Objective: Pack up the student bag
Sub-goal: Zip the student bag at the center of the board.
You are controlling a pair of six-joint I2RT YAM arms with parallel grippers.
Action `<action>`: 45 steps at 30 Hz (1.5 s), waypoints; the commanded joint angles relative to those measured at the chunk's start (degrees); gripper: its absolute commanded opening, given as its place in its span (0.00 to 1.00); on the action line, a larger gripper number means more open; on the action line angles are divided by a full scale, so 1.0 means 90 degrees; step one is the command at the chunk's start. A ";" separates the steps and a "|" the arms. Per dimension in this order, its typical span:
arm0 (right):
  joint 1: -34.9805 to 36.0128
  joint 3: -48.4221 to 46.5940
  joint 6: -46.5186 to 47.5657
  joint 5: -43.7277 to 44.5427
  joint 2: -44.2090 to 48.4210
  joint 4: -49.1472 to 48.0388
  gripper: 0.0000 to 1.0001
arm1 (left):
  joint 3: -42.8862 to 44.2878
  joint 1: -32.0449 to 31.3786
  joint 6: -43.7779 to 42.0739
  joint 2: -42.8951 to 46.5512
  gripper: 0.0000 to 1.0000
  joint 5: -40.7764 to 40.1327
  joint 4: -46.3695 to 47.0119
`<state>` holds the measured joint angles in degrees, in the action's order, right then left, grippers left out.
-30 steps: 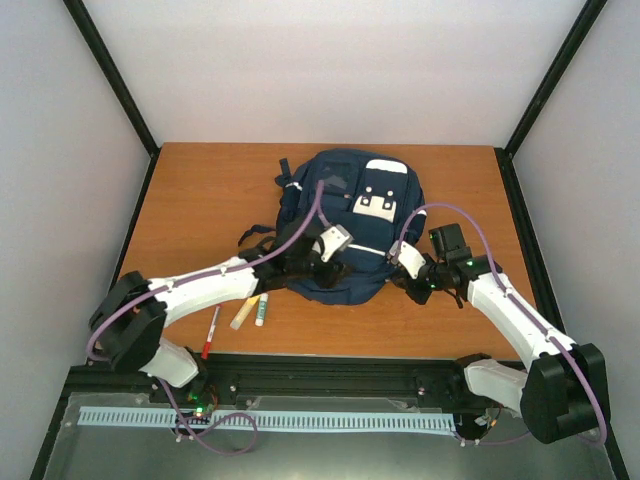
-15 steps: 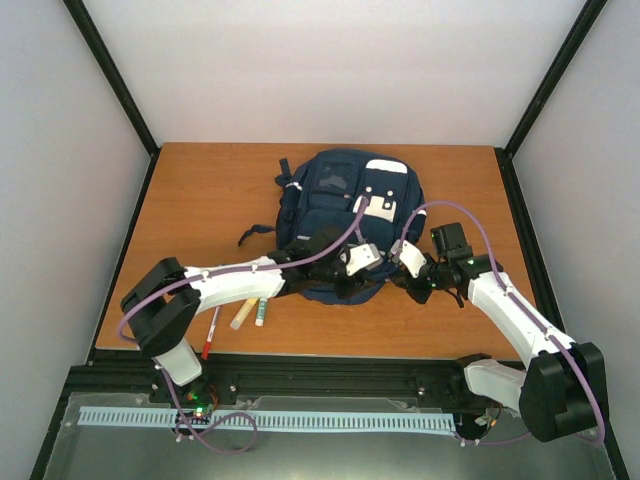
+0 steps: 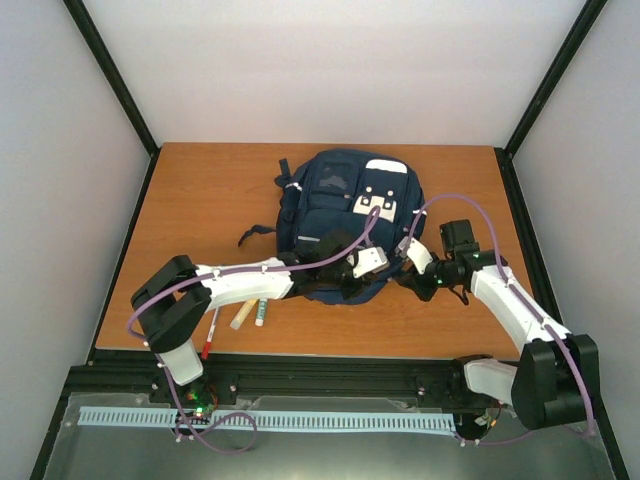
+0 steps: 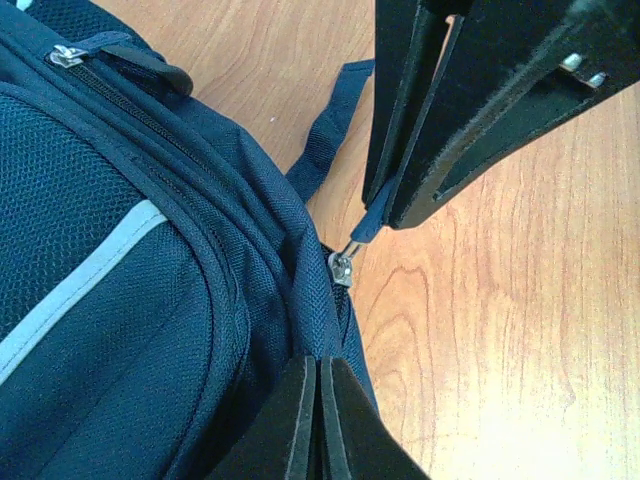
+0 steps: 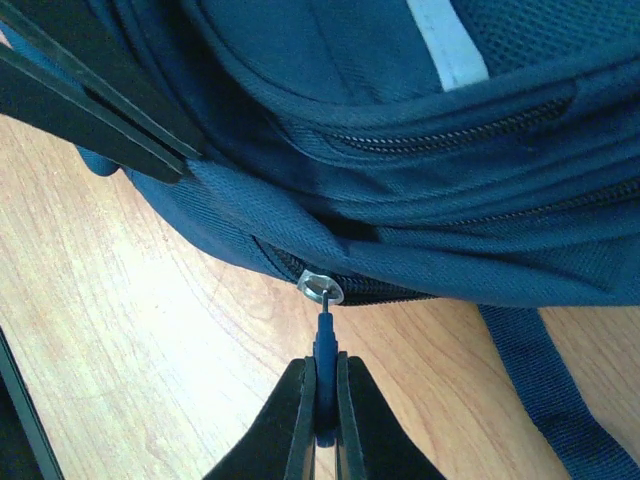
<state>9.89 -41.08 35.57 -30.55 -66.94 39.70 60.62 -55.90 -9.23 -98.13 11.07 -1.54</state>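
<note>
The student bag (image 3: 340, 205), navy with pale stripes, lies in the middle of the table. At its near edge my left gripper (image 4: 318, 362) is shut on a fold of the bag's fabric (image 4: 310, 300), just beside the metal zipper slider (image 4: 342, 268). My right gripper (image 5: 326, 365) is shut on the blue zipper pull (image 5: 325, 335), which hangs from that slider (image 5: 320, 288). In the top view the left gripper (image 3: 352, 277) and the right gripper (image 3: 405, 268) sit close together at the bag's near right corner. The zipper line looks closed where it shows.
A red pen (image 3: 211, 333), a beige marker (image 3: 244, 312) and a white stick (image 3: 261, 310) lie on the wood near the front left. A loose strap (image 5: 540, 390) trails from the bag beside the right gripper. Black frame posts border the table.
My left arm swung right along the bag's near edge, and its jaws went from open to shut on the fabric. The right gripper kept its hold and shifted slightly.
</note>
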 commanded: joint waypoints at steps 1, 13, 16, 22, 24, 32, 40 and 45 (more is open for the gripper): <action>-0.0510 -0.0329 0.0263 -0.0171 -0.0221 -0.0103 0.03 | 0.0208 -0.0052 0.0118 0.0296 0.01 -0.0514 0.0031; -0.1610 -0.1007 0.0283 -0.0132 -0.2141 -0.0760 0.03 | -0.0254 -0.0057 0.0626 0.1221 0.01 -0.0338 0.0093; -0.1655 -0.1255 0.0016 -0.0154 -0.2514 -0.1033 0.03 | -0.0439 -0.0052 0.0750 0.1386 0.01 -0.0274 0.0182; -0.1655 -0.1588 -0.0409 -0.0458 -0.2902 -0.1208 0.03 | -0.0555 -0.0047 0.0786 0.1418 0.01 -0.0321 0.0134; -0.1647 -0.1482 -0.0462 -0.0382 -0.2810 -0.1368 0.03 | -0.0583 -0.0045 0.0800 0.1427 0.01 -0.0316 0.0154; -0.1654 -0.1259 -0.0686 0.0030 -0.2653 -0.1691 0.03 | -0.0596 -0.0058 0.0923 0.1452 0.01 -0.0293 0.0248; -0.1656 -0.0989 0.0037 -0.0762 -0.1111 -0.0609 0.49 | -0.0316 -0.0049 0.1308 0.1494 0.16 -0.0551 -0.0069; -0.1650 -0.1119 0.0121 -0.0711 0.0217 0.0034 1.00 | -0.0274 -0.0028 0.1957 0.1826 0.65 -0.1627 -0.0264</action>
<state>-4.75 -50.35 34.74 -36.03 -72.20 35.03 55.24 -56.16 3.27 -86.04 4.29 -3.84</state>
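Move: The right hand still pinches the student bag's zip pull at the bag's near right corner. The far end of its run lies about 10 cm ahead, 5 cm to the right and 4 cm lower, with the white side stripe 4 cm beyond that end. From the right hand, the loose strap is some 4 cm ahead, 4 cm right and 7 cm below. For the left hand, shut on the bag's lower edge, the run's end is roughly 10 cm ahead and 12 cm right, 6 cm lower. The right hand draws the zip pull forward along the bag's right side, about 10 cm, veering some 5 cm right and sinking a little while turning about 15 degrees clockwise, then opens wide, lets go of the pull and rises roughly 9 cm, easing back slightly. Against that pull the left hand keeps its pinch on the bag's lower edge, easing it about 3 cm left and nearly as much up, and at the end opens its fingers, lets the cloth go and starts to lift. ##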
